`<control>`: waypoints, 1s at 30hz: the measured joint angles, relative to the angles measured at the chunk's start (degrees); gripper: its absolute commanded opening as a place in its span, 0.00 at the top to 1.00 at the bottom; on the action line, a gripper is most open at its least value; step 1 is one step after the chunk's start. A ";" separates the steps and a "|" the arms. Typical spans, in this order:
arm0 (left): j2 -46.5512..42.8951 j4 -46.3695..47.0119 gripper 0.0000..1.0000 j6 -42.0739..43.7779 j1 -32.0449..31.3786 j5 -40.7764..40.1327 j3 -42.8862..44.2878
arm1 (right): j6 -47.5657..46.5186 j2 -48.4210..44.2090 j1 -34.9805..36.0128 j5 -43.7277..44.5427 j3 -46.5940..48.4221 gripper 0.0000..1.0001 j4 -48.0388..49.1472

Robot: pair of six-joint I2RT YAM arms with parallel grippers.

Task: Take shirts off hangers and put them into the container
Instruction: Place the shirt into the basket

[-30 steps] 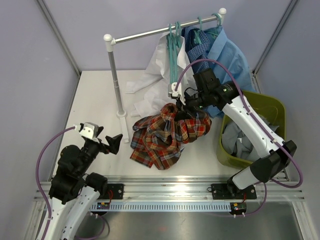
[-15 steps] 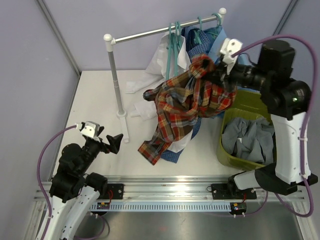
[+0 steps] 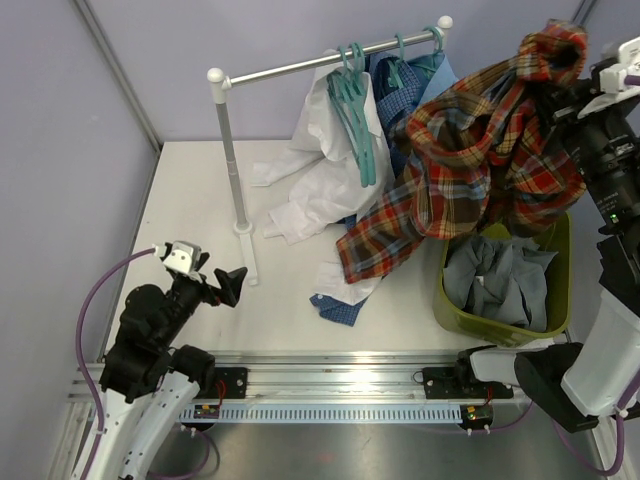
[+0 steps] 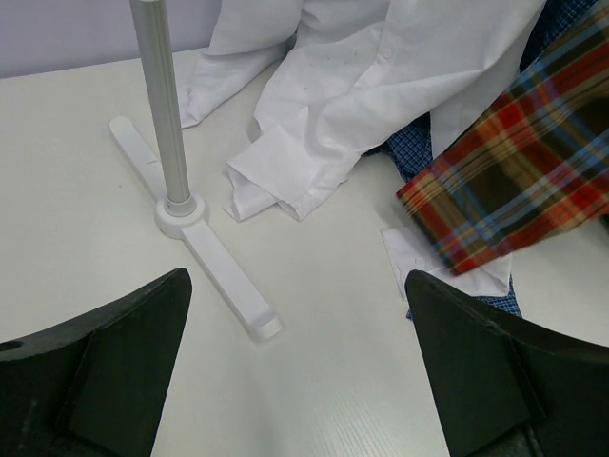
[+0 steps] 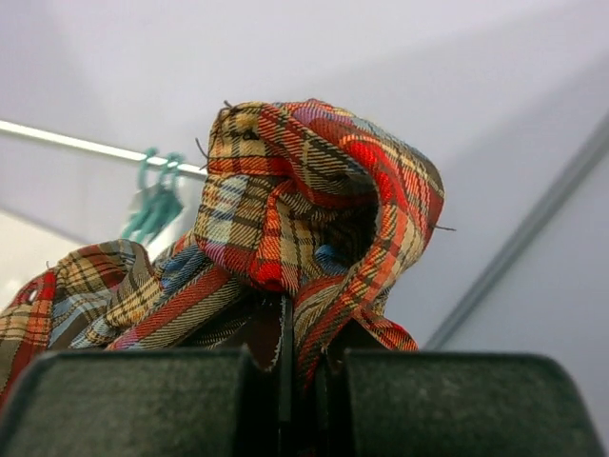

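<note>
My right gripper (image 3: 572, 92) is shut on the red-orange plaid shirt (image 3: 480, 150), high above the olive-green container (image 3: 447, 300). The shirt's tail hangs down left of the container. In the right wrist view the plaid cloth (image 5: 314, 190) is pinched between the shut fingers of the right gripper (image 5: 303, 347). A grey shirt (image 3: 495, 280) lies in the container. On the rail, teal hangers (image 3: 352, 90) carry a white shirt (image 3: 320, 170), a dark blue check shirt (image 3: 395, 95) and a light blue shirt (image 3: 432, 75). My left gripper (image 3: 232, 283) stands open and holds nothing, low at the near left.
The silver rail (image 3: 300, 65) stands on a post (image 4: 162, 105) with a white foot (image 4: 214, 271) just ahead of the left gripper (image 4: 300, 381). White shirt sleeves (image 4: 314, 162) and a blue check cuff (image 3: 340, 305) lie on the table. Grey walls close in both sides.
My right arm has lifted the plaid shirt off the table, up and to the right, to above the container. The left arm has not moved.
</note>
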 measured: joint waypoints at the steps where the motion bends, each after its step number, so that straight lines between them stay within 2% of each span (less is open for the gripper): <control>1: 0.15 -0.04 0.01 0.00 0.00 0.00 0.00 | 0.04 -0.11 -0.09 2.25 0.17 1.00 0.68; 7: 1.16 -0.02 0.01 0.02 0.00 0.04 0.00 | -1.20 -2.40 -0.31 13.40 -1.86 1.00 3.43; 15: 1.57 -0.02 0.01 0.02 0.00 0.26 0.00 | -4.17 -8.59 -1.86 21.27 -14.36 1.00 5.11; 18: 1.57 0.00 0.01 0.00 0.00 0.31 0.00 | -4.81 -11.13 -3.43 22.73 -20.35 1.00 6.12; 26: 1.29 -0.02 0.01 0.02 0.00 0.61 0.00 | -4.87 -19.02 -8.41 24.28 -45.40 1.00 10.01; 30: 0.13 0.00 0.01 0.02 0.00 0.61 0.00 | -2.49 -19.37 -17.29 18.38 -56.11 1.00 10.49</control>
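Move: The right gripper holds the plaid shirt high up; the basket's middle lies about 4 cm ahead, some 16 cm to its right and 57 cm below, with the grey shirt in it at about the same place. The light blue shirt hangs roughly 25 cm ahead, 1 cm to the right and 36 cm below. From the left gripper, the basket is about 10 cm ahead, 61 cm right and 18 cm below. Lower the right gripper some 22 cm towards the basket while swinging it about 13 cm to the right, going right first and dropping faster later with a slight push forward. Keep the fingers shut on the plaid shirt, turn the wrist clockwise about 35 degrees and tip the fingers downward, laying the hanging cloth over the basket. ##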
